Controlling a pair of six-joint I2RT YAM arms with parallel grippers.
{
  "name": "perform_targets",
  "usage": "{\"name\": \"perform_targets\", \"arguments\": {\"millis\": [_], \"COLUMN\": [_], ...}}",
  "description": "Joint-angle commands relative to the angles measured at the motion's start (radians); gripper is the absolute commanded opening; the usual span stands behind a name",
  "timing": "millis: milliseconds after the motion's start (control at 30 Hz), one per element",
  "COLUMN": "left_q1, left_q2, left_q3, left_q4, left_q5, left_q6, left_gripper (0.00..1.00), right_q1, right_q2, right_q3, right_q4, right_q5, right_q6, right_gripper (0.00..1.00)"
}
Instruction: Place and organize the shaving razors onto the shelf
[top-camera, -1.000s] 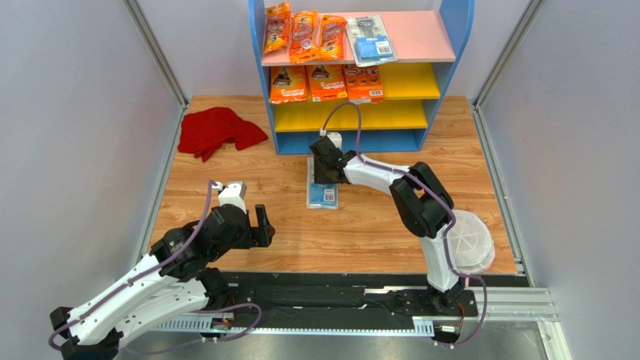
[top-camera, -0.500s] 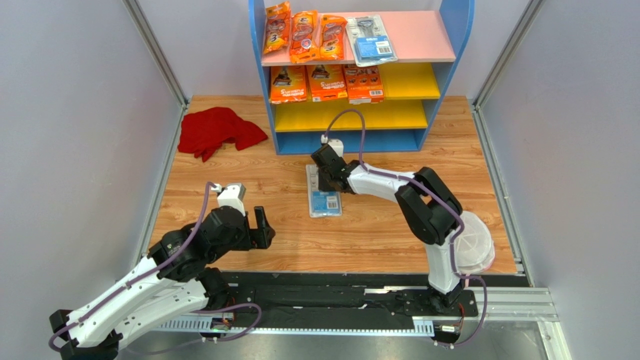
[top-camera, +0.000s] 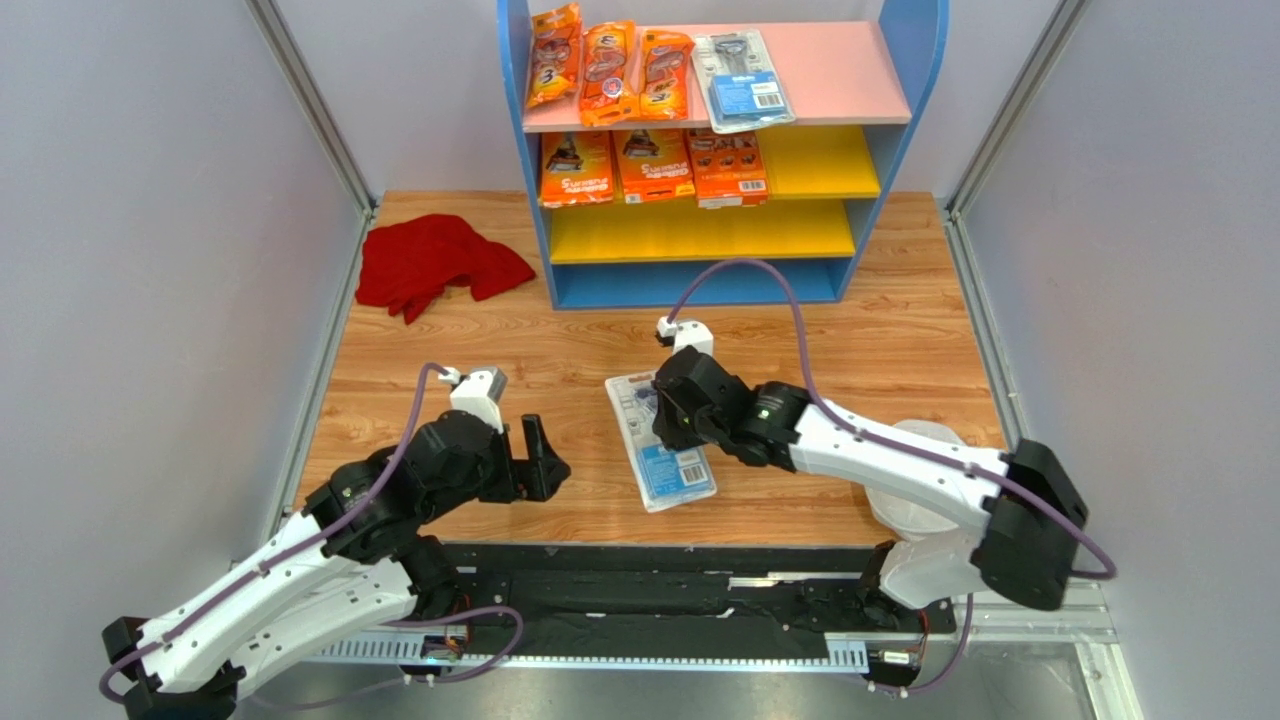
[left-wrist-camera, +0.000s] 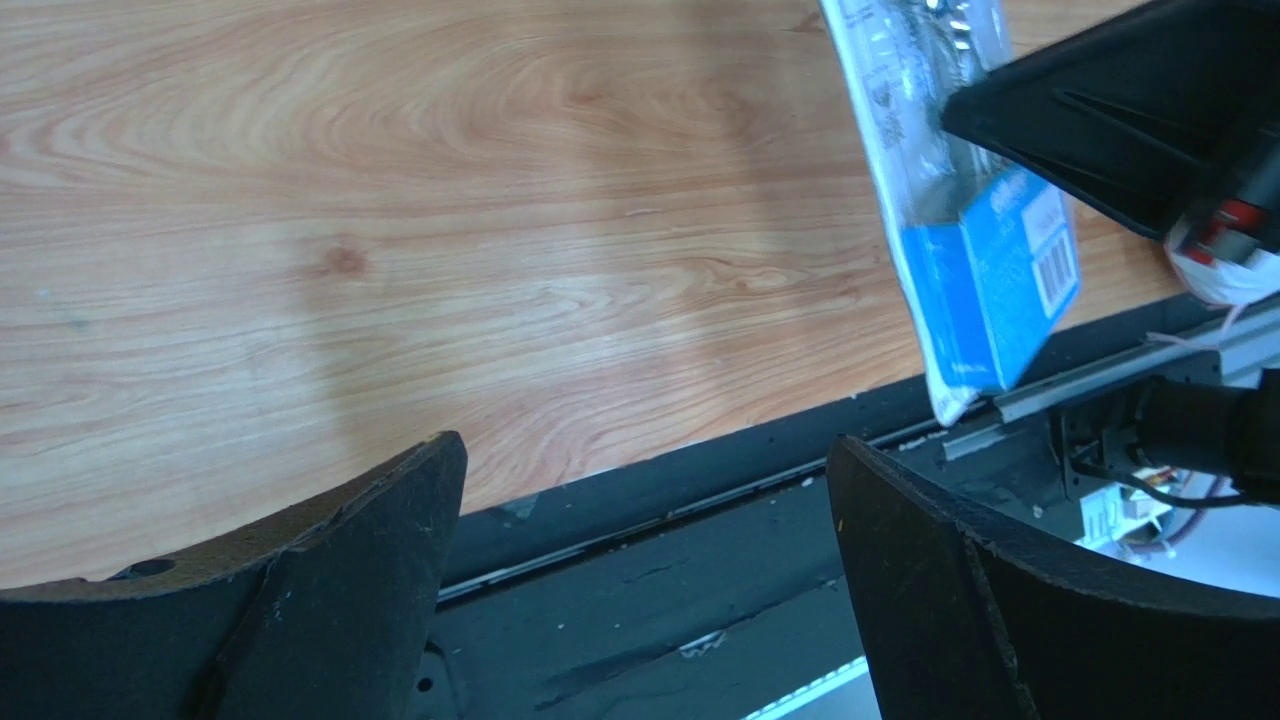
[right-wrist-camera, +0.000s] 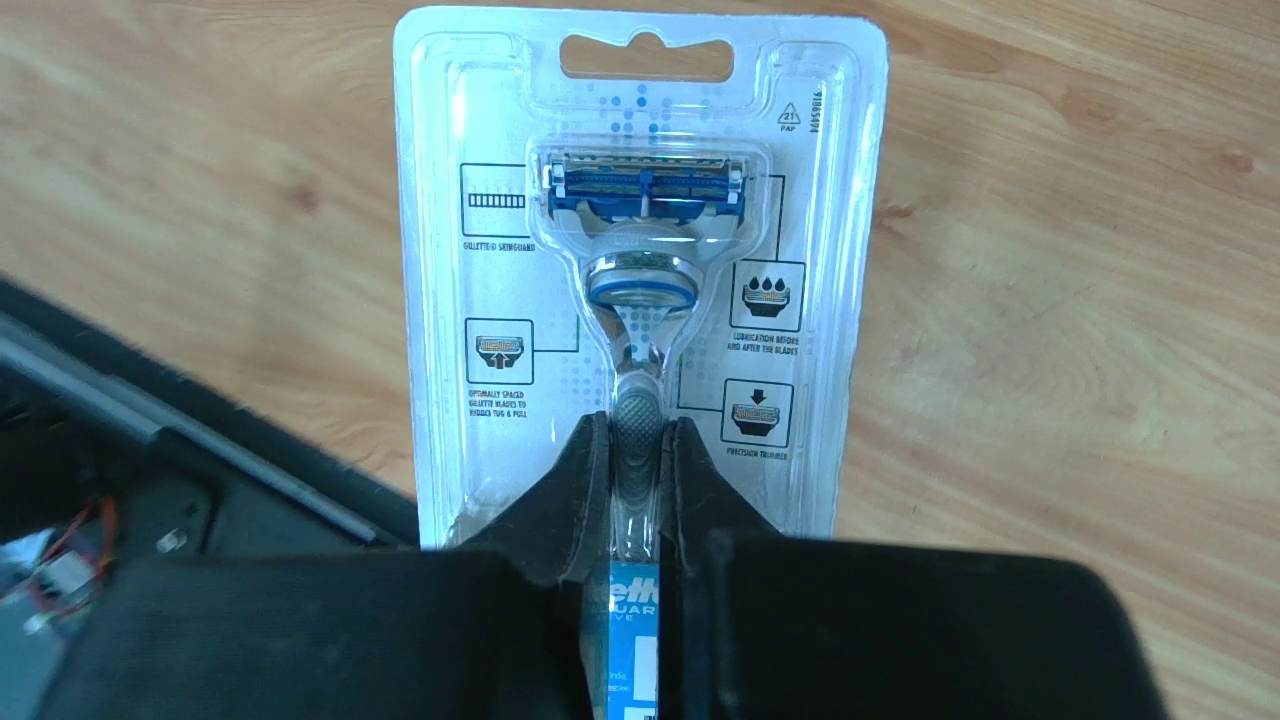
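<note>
My right gripper (top-camera: 679, 417) (right-wrist-camera: 642, 450) is shut on a grey-blue blister card with one razor (top-camera: 666, 450) (right-wrist-camera: 646, 225), pinching the handle bulge. The pack hangs tilted just above the wooden table near its front edge, and it also shows in the left wrist view as the razor pack (left-wrist-camera: 962, 225). My left gripper (top-camera: 534, 455) (left-wrist-camera: 643, 450) stands wide open and empty to the left of the pack. On the shelf (top-camera: 920, 60), three orange bags (top-camera: 609, 68) and another blister card (top-camera: 745, 75) lie on the pink top. Three orange cards (top-camera: 654, 165) lie on the upper yellow board.
A red cloth (top-camera: 436, 263) lies at the table's back left. A round white dish (top-camera: 935, 465) sits at the front right, partly behind my right arm. Grey walls close both sides. A black rail (top-camera: 676, 578) runs along the near edge.
My right gripper has closed on the blister card and drawn it from near the shelf toward the near edge, turning it askew. The left gripper has shifted slightly right.
</note>
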Motion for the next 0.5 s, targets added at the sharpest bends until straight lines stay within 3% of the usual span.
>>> {"name": "perform_targets", "arguments": {"millis": [0, 133, 300, 467], "left_q1": [-0.002, -0.002, -0.002, -0.002], "left_q2": [0.021, 0.012, -0.020, -0.002], "left_q3": [-0.023, -0.065, -0.140, -0.180], "left_q4": [0.140, 0.232, 0.447, 0.539], "left_q5": [0.119, 0.177, 0.300, 0.341], "left_q6": [-0.009, -0.037, -0.115, -0.163], "left_gripper": [0.99, 0.99, 0.99, 0.99], "right_q1": [0.051, 0.100, 0.139, 0.170], "right_q2": [-0.139, -0.236, -0.258, -0.258], "right_q3": [-0.045, -0.076, -0.079, -0.051], "right_q4": [-0.041, -0.058, -0.082, -0.090], "right_q5": [0.009, 0.034, 0.060, 0.071], "right_q6": [0.064, 0.103, 0.120, 0.129], "right_gripper": [0.00, 0.00, 0.00, 0.00]}}
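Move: The razor pack, already lifted and pinched in the right fingers near its middle, lies about 15 cm to the left hand's right, some 5 cm ahead and 4 cm lower. From the right hand, the open left gripper waits around 14 cm to the left, 4 cm back and a bit higher. The shelf stands roughly 30 cm ahead of the right hand and 6 cm to its right; the white lid lies some 38 cm to its right and 2 cm back. Rightward, about 6.5 cm, the wide-open left gripper closes in on the pack, its left side rolling down some 20 degrees, without touching it yet. The right hand keeps its pinch on the pack and draws it back about 6 cm from the shelf, rising some 3 cm early on and then running level, slowing to a near stop in front of the left hand. ##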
